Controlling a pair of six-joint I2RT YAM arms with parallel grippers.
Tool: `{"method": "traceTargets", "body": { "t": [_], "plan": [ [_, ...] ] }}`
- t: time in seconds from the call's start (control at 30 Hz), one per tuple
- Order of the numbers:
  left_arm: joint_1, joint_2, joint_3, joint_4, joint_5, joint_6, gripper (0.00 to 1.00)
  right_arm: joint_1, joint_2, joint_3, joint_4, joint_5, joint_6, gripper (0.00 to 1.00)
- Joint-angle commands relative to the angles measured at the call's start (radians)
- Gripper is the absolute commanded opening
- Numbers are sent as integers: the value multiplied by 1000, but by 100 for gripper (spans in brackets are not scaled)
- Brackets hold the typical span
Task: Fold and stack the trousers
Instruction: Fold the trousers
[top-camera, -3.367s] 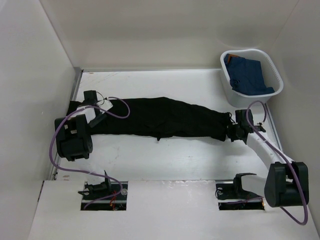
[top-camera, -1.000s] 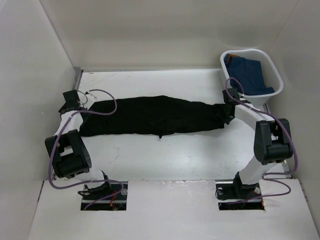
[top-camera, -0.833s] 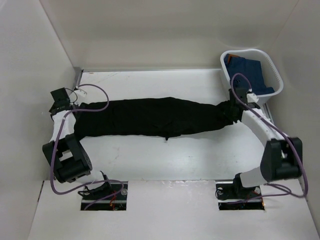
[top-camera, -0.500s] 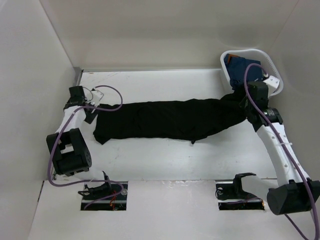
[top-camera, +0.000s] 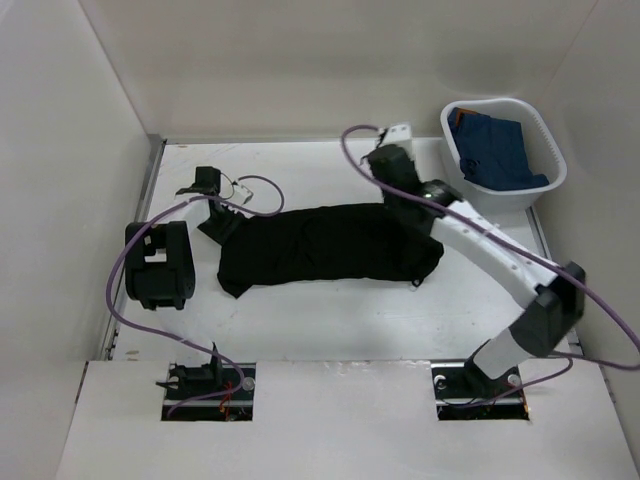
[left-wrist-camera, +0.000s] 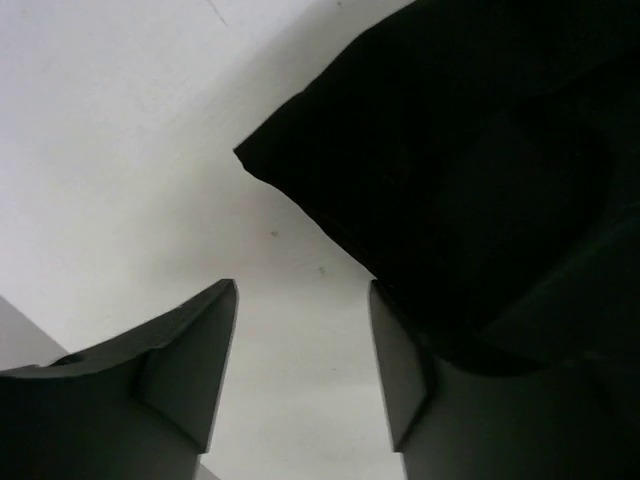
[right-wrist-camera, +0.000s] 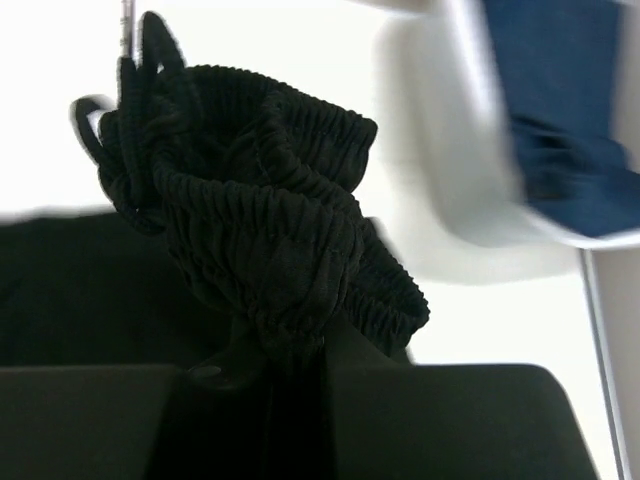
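Observation:
The black trousers (top-camera: 330, 245) lie bunched across the middle of the white table (top-camera: 330, 310). My right gripper (top-camera: 398, 192) hangs above their right part, shut on the ruched waistband (right-wrist-camera: 270, 250), which stands gathered above the right gripper (right-wrist-camera: 290, 350) in the right wrist view. My left gripper (top-camera: 218, 225) is at the trousers' left edge. In the left wrist view the left gripper (left-wrist-camera: 300, 300) is open with bare table between the fingers, and the trousers (left-wrist-camera: 470, 170) lie just past and against the right finger (left-wrist-camera: 395, 360).
A white basket (top-camera: 500, 103) holding a blue garment (top-camera: 495, 150) stands at the back right corner; the basket (right-wrist-camera: 450, 170) also shows blurred in the right wrist view. White walls close off the left, back and right. The arms' bases sit at the near edge.
The right gripper has swung left from beside the basket, carrying the waistband over the trousers, which now lie shorter and bunched. The left gripper has moved right and its jaws have narrowed.

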Motion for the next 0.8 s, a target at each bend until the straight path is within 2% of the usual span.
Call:
{"method": "traceTargets", "body": {
  "t": [0.0, 0.13, 0.27, 0.43, 0.63, 0.77],
  "plan": [
    [5, 24, 48, -32, 42, -55, 45, 82, 75, 97, 26, 113, -7, 1],
    [9, 76, 51, -19, 52, -86, 21, 150, 158, 153, 42, 122, -2, 1],
    [15, 115, 80, -26, 100, -121, 7, 193, 224, 208, 63, 143, 16, 1],
    [5, 104, 66, -14, 99, -133, 3, 195, 222, 148, 75, 159, 35, 1],
    [4, 75, 48, -10, 74, -123, 3, 104, 30, -68, 89, 177, 49, 0],
    [-3, 70, 46, -10, 54, -115, 2, 9, -154, -188, 91, 212, 24, 0]
  ]
}}
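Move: Just ahead of the open left hand, about 3 cm out and 2 cm below, lies the far hem corner of the trousers. The lying trousers' middle is some 29 cm to that hand's right and 2 cm nearer. The right hand already holds the waistband high; from it that middle lies about 20 cm left, 1 cm back and 26 cm below. The bunched right end is about 7 cm right and 3 cm back, equally low, and the basket some 28 cm right, 18 cm ahead and 17 cm lower. Shutting its fingers at the hem edge, the left hand sinks about 1 cm, then eases 1.5 cm forward towards the far corner and seems to pinch the edge. The right hand keeps its grip on the gathered waistband and swings it about 10 cm left over the lying cloth, dipping, then sweeps all the way back right, ending some 5 cm lower. ##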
